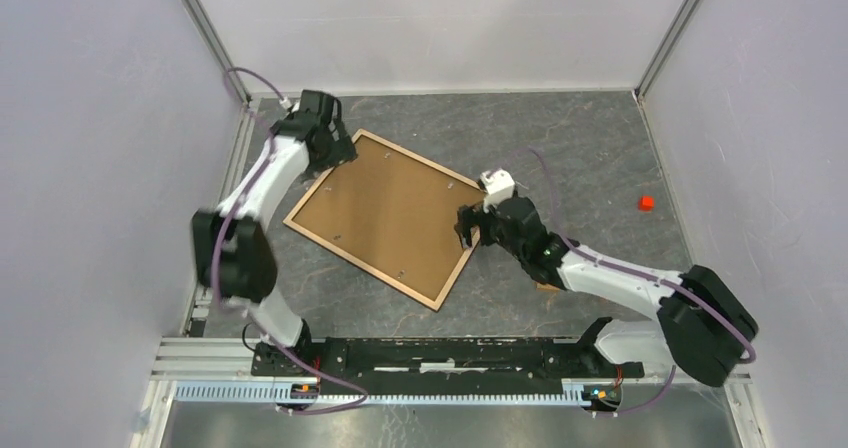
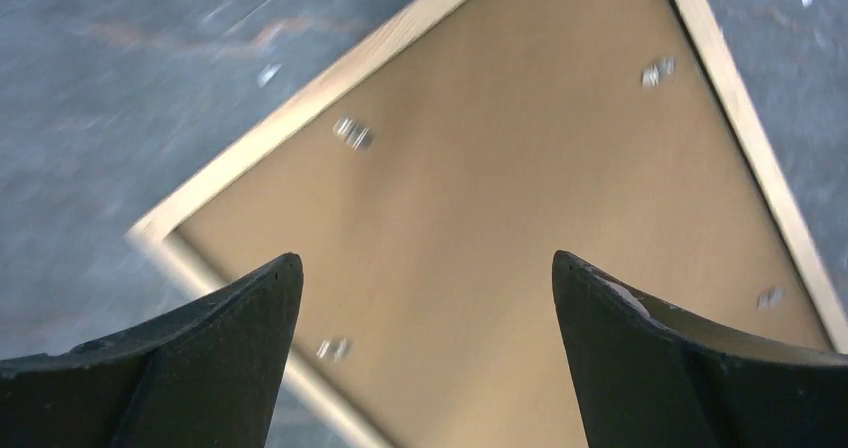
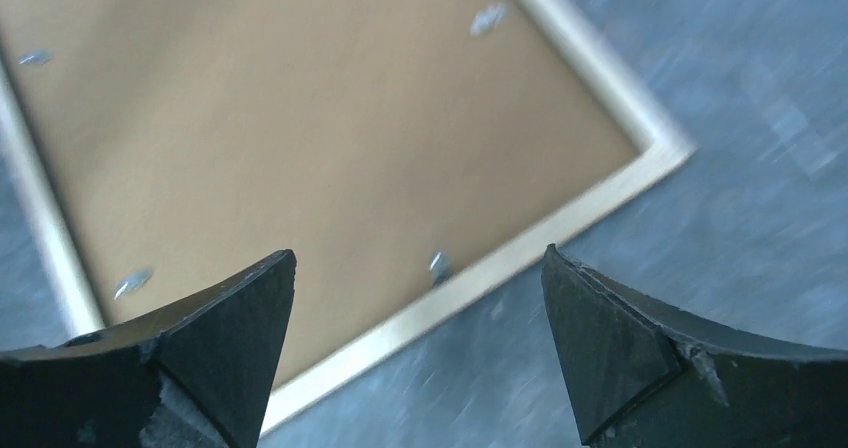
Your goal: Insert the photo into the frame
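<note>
The frame lies flat and turned at an angle on the grey table. Its light wood rim surrounds a plain brown backing board with small metal tabs along the edges. The photo is hidden. My left gripper hovers open over the frame's far left corner. The left wrist view shows the gripper above the board and rim. My right gripper is open over the frame's right edge. In the right wrist view the gripper spans the rim, and the board lies beyond it. Neither holds anything.
A small red object sits on the table at the right. White walls close in the left, right and back sides. An aluminium rail carries the arm bases along the near edge.
</note>
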You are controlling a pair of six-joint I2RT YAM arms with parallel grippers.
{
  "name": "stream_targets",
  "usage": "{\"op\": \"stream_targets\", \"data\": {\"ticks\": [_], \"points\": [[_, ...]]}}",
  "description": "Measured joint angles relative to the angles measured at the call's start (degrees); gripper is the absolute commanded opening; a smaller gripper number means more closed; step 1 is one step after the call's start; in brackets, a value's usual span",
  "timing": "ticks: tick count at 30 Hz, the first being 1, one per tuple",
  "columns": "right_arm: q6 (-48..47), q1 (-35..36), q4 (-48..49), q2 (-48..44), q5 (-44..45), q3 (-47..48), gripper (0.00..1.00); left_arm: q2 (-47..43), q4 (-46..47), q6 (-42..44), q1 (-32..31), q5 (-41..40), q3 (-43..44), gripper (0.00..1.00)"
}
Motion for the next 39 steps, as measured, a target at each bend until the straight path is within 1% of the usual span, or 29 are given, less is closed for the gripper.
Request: {"op": "stream_targets", "data": {"ticks": [2,3,5,6,7,8,9,11,14,15,16,20,21,22,23,24,27,30,31,34,36,39], "points": [[-7.30,-0.22,-1.99,3.56,3.63,6.69,0.98,-11.04,-1.11,-0.42,-2.29,-3.04,-7.28,1.00],[-10.51,-0.35,-2.84,6.05,5.60,10.36,0.98,-17.97,-0.81,-1.75,-4.04,-4.37,-12.11,1.00],[-15.67,-0.74,-3.98,12.70,10.10,18.64,0.98,-30.01,-1.53,-4.94,-8.76,-5.90,-20.06,1.00],[-18.49,-0.98,-4.48,18.34,13.05,24.96,0.98,-34.49,-2.21,-7.17,-12.00,-6.69,-23.67,1.00],[-18.75,-1.29,-4.46,18.95,13.29,25.62,0.98,-37.18,-3.13,-8.96,-14.56,-7.30,-25.90,1.00],[-19.71,-2.03,-5.81,22.23,14.14,29.29,0.98,-39.80,-3.91,-11.85,-18.51,-8.28,-28.65,1.00],[-20.15,-2.67,-6.58,24.87,14.14,32.20,0.98,-41.13,-4.92,-15.06,-22.34,-8.72,-31.52,1.00],[-20.76,-4.46,-8.39,31.12,13.18,39.36,0.98,-41.03,-6.10,-19.89,-26.60,-8.61,-35.69,1.00],[-21.29,-6.71,-10.34,38.51,9.70,47.58,0.98,-38.16,-7.43,-27.45,-30.42,-8.66,-42.36,1.00],[-21.33,-7.34,-10.56,39.93,8.09,48.78,0.98,-38.07,-7.45,-29.20,-31.10,-8.57,-43.93,0.96],[-21.31,-8.15,-10.69,41.27,6.25,49.44,0.98,-38.47,-6.75,-32.15,-31.58,-8.07,-46.64,0.94],[-18.36,-11.37,-10.78,44.76,-2.69,49.68,0.96,-38.99,-2.69,-37.42,-31.76,-6.95,-51.08,0.88],[-17.40,-12.24,-10.73,45.53,-4.83,49.68,0.95,-38.62,-1.53,-38.62,-31.76,-6.73,-51.60,0.85],[-16.44,-13.11,-10.62,46.27,-6.91,49.68,0.94,-37.94,-0.33,-39.50,-31.67,-6.54,-51.69,0.80],[-15.69,-14.01,-10.51,47.01,-8.85,49.68,0.91,-37.03,1.31,-40.09,-31.32,-6.16,-51.69,0.77],[-15.02,-14.71,-10.36,47.69,-10.49,49.68,0.88,-36.13,2.84,-40.37,-30.91,-5.55,-51.69,0.77],[-13.35,-16.55,-10.14,49.37,-14.93,49.68,0.84,-32.41,8.00,-41.38,-29.27,-3.74,-51.69,0.77],[-11.61,-17.11,-9.33,49.57,-16.92,48.59,0.79,-30.16,10.23,-41.62,-28.11,-2.93,-51.19,0.73],[-11.02,-16.98,-8.61,49.22,-17.44,47.45,0.76,-29.86,11.37,-41.64,-27.52,-2.64,-51.12,0.70],[-9.25,-16.13,-4.02,46.25,-17.75,40.44,0.68,-29.42,12.59,-41.68,-25.42,-2.05,-51.12,0.54],[-7.80,-16.00,-2.29,43.47,-16.35,35.91,0.62,-29.44,11.17,-41.66,-24.02,-2.14,-51.32,0.52],[-5.03,-16.33,-1.05,40.68,-14.58,31.74,0.58,-29.18,10.86,-41.66,-22.67,-2.25,-51.19,0.44]]}}
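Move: The front-left rail's middle lies about 21 cm back, 8 cm right and 11 cm below the left hand; the frame's far corner is some 12 cm ahead and 8 right of that hand, its left corner 10 back and 11 left. For the right hand, the far-right rail's stretch near the right corner lies 19 cm ahead, 4 left, 8 below; the right corner is 14 ahead and 7 right, the wooden block 9 back and 19 right. Swing the open left gripper up and back about 25 cm and a little right, lower it astride the front-left rail, half close, and ease it forward some 4 cm. Meanwhile arc the right gripper up and forward about 20 cm over the frame, sink astride the far-right rail, partly close, then draw the rail back roughly 5 cm, to turn the frame clockwise. ##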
